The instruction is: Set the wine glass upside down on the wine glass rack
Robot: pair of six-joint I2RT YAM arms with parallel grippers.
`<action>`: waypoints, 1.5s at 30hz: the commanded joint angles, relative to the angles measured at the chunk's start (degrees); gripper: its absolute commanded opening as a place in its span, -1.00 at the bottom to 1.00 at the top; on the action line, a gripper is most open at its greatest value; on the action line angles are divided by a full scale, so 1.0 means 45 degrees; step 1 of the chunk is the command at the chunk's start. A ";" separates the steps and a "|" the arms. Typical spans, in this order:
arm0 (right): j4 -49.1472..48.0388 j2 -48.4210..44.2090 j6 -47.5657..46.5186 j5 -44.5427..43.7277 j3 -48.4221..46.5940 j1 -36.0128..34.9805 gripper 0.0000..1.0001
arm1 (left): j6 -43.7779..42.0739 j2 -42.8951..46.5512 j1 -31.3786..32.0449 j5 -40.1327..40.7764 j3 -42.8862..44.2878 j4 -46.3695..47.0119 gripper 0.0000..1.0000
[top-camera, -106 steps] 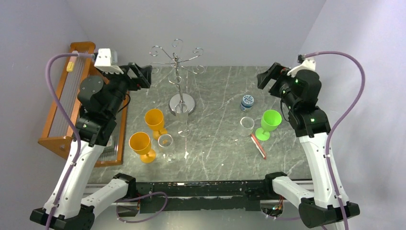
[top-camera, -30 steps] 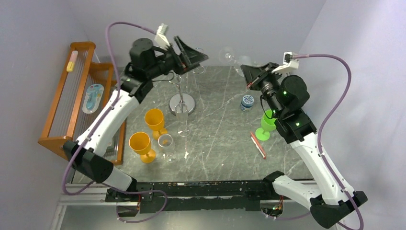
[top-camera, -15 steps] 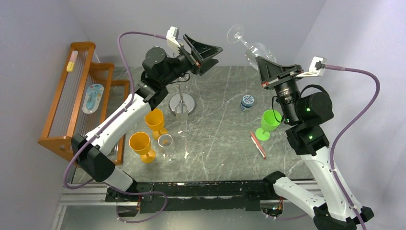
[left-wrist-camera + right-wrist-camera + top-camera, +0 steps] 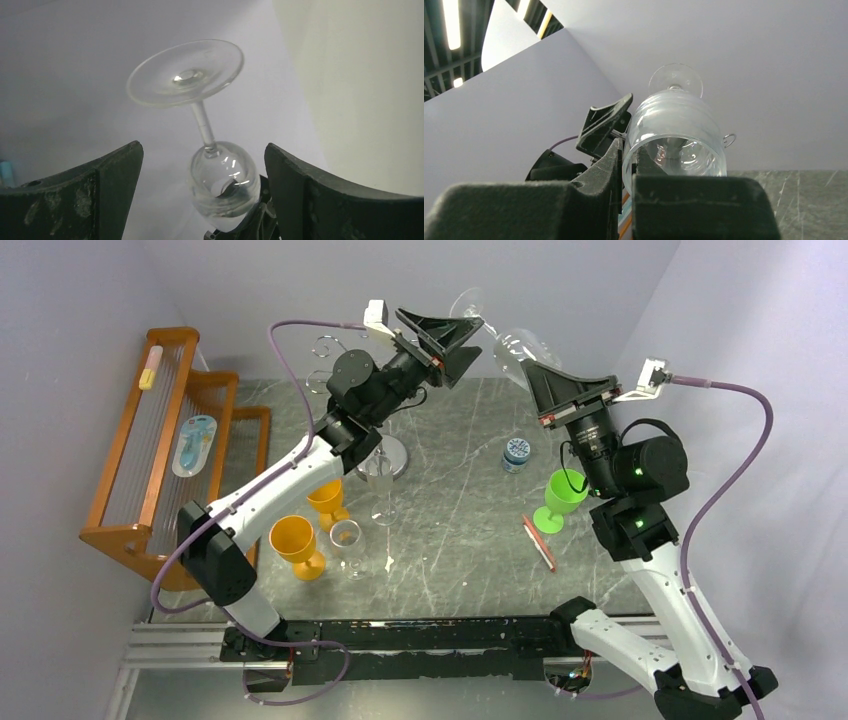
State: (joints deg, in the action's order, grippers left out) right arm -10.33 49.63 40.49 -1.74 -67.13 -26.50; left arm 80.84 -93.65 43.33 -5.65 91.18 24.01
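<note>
The clear wine glass (image 4: 512, 343) is held high in the air, tilted, with its foot (image 4: 470, 306) up and to the left. My right gripper (image 4: 545, 380) is shut on its rim, one finger (image 4: 599, 170) outside and one inside the bowl (image 4: 674, 125). My left gripper (image 4: 450, 340) is open and raised beside the glass's stem. In the left wrist view the stem (image 4: 202, 122) and bowl (image 4: 225, 180) lie between my open fingers (image 4: 107, 185), untouched. The chrome wine glass rack (image 4: 392, 455) stands behind my left arm, which hides its pole; its curled arms (image 4: 320, 346) show.
Two orange goblets (image 4: 322, 488) (image 4: 293, 540), a small clear glass (image 4: 345, 534) and a tall clear glass (image 4: 383, 490) stand left of centre. A green goblet (image 4: 562, 495), a blue-lidded jar (image 4: 516, 452) and a red pen (image 4: 540, 543) are to the right. An orange wooden rack (image 4: 130, 440) stands at the left.
My left gripper has moved right and up, close to the glass's stem. My right gripper has tilted the glass further left, its foot nearer my left gripper.
</note>
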 commanded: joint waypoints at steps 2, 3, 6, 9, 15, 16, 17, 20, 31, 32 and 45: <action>-0.1054 -0.0081 0.0485 0.0328 0.0315 -0.0068 -1.00 | 0.0102 -0.0262 0.0468 0.1753 0.0768 0.1402 0.79; -0.1080 -0.0089 0.0535 0.0328 0.0368 -0.0068 -1.00 | 0.0102 -0.0310 0.0520 0.1970 0.0856 0.1425 0.73; -0.1123 -0.0108 0.0619 0.0330 0.0495 -0.0068 -1.00 | 0.0093 -0.0427 0.0703 0.2827 0.1024 0.1599 0.61; -0.1111 -0.0148 0.0639 0.0648 0.0590 -0.0068 -1.00 | 0.0064 -0.0468 0.0880 0.3521 0.1126 0.1649 0.52; -0.1068 -0.0172 0.0613 0.0702 0.0609 -0.0073 -1.00 | 0.0380 -0.0863 0.1016 0.4149 0.1711 0.1448 0.35; -0.1123 -0.0179 0.0639 0.0741 0.0645 -0.0068 -1.00 | 0.0368 -0.0952 0.1047 0.4222 0.1872 0.1368 0.32; -0.1160 -0.0187 0.0698 0.0755 0.0683 -0.0068 -1.00 | 0.0328 -0.1016 0.1044 0.4314 0.2027 0.1276 0.27; -0.1173 -0.0216 0.0779 0.0747 0.0808 -0.0068 -1.00 | 0.0275 -0.1046 0.1067 0.4726 0.2099 0.1225 0.17; -0.1105 -0.0426 0.0798 0.0711 0.1112 -0.0068 -1.00 | -0.0424 -0.0694 0.1063 0.5680 0.1108 0.2736 -0.54; -0.1089 -0.0455 0.0794 0.0717 0.1169 -0.0068 -1.00 | -0.0540 -0.0703 0.1060 0.5712 0.1123 0.2819 -0.71; 0.2885 -0.1585 -0.0944 -0.0510 0.0976 -0.0074 0.61 | -0.5518 0.0302 0.1035 0.4245 0.0583 0.3201 -0.90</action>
State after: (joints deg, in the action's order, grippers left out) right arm -4.93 45.04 40.21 -0.69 -62.26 -26.50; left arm 67.92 -96.51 48.31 15.64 94.70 33.08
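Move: The right hand still grips the upside-down wine glass by its rim; its stem lies roughly 3 cm ahead, 2 cm right and 5 cm above the open left hand, and about 9 cm ahead, 6 cm left and 5 cm above the right. From the left hand, the rack stands some 12 cm farther out, 19 cm left and 30 cm below, and the blue tin 11 cm ahead, 13 cm right and nearly 50 cm down. Left hand rises about 3.5 cm and reaches 2 cm forward, closing on the stem; right then opens, sinking 3 cm. ##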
